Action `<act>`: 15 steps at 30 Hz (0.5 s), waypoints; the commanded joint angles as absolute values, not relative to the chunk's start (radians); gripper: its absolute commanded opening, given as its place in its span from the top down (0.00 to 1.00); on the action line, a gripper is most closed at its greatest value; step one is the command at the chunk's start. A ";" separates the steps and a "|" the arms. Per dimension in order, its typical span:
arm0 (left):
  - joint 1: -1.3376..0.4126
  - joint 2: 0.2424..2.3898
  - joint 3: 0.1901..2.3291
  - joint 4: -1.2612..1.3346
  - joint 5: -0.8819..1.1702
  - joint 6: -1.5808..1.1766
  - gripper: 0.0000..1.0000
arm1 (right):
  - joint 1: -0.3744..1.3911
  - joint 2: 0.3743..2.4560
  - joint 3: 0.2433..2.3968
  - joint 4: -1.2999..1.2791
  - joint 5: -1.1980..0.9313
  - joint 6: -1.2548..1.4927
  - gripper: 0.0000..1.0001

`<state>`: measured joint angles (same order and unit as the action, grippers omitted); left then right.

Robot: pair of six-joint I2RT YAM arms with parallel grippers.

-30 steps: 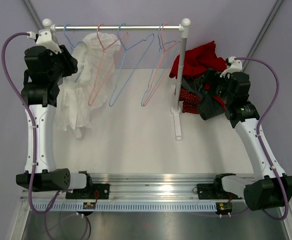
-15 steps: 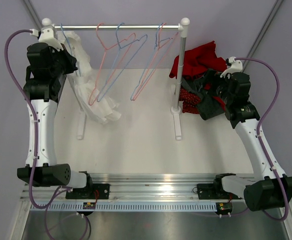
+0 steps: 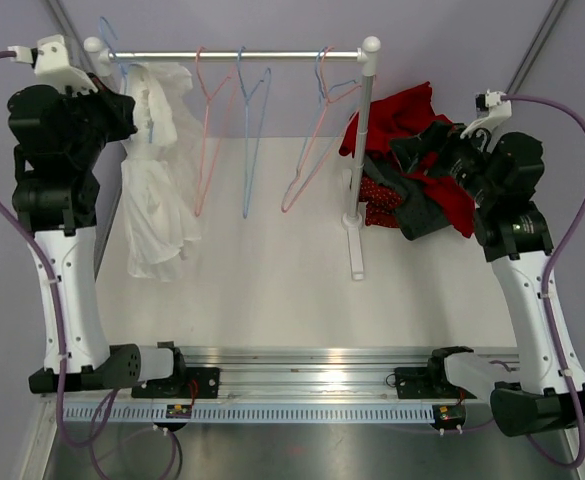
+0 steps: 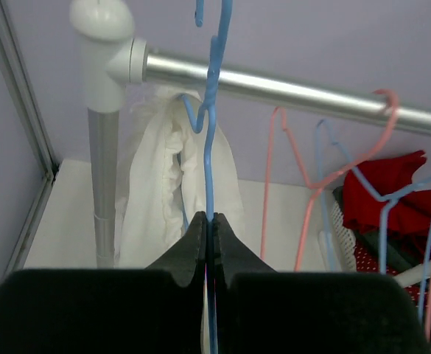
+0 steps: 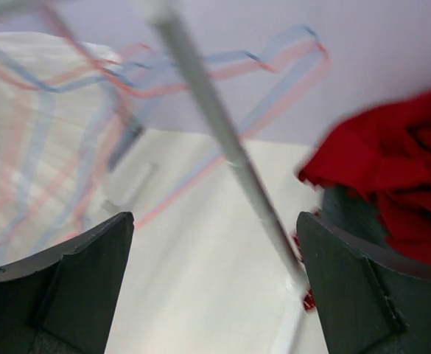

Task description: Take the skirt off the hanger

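A white skirt hangs from a blue wire hanger at the left end of the rail. My left gripper is raised beside that end and is shut on the hanger's side wire. In the left wrist view the blue hanger runs up between the closed fingers of my left gripper, its hook rising above the rail, with the skirt bunched behind. My right gripper stands open by the red clothes, and the right wrist view shows my right gripper holding nothing.
Several empty pink and blue hangers dangle along the rail. The rack's right post and foot stand mid-table. A pile of red and dark clothes lies at the right. A purple wall is behind.
My left gripper shut on the blue hanger, then rose and moved left, carrying hanger and skirt toward the rail's end. The empty hangers swung. My right arm lifted slightly.
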<state>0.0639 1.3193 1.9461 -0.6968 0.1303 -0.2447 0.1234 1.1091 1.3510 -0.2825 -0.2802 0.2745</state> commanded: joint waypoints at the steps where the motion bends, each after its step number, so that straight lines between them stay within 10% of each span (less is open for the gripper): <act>1: 0.067 1.246 2.049 -0.620 0.182 -0.276 1.00 | 0.153 1.078 1.533 -0.228 -0.637 0.316 0.01; 15: 0.017 1.224 1.967 -0.566 0.209 -0.370 1.00 | 1.126 1.675 2.244 -0.621 -0.166 0.065 0.01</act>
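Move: The left hand, shut on the blue hanger, has the white skirt hanging about 9 cm ahead, 2 cm to its right and some 15 cm below; the rack's left post top is roughly 9 cm ahead, 5 cm to its left, about level. From the open right hand the skirt is some 45 cm left, 8 cm ahead and 7 cm lower; a lone pink hanger hangs about 34 cm left, 9 cm ahead and slightly higher. Still pinching the blue hanger, the left hand draws it back and up about 5 cm each way and a little right, tipping its fingers up, then sinks slightly near the end. Meanwhile the right hand, fingers wide, sweeps fast some 30 cm left towards the white skirt, pulling back about 17 cm and rising 10 cm net, its last stretch dipping, while turning roughly 50 degrees counter-clockwise to point leftward; it touches nothing yet. ##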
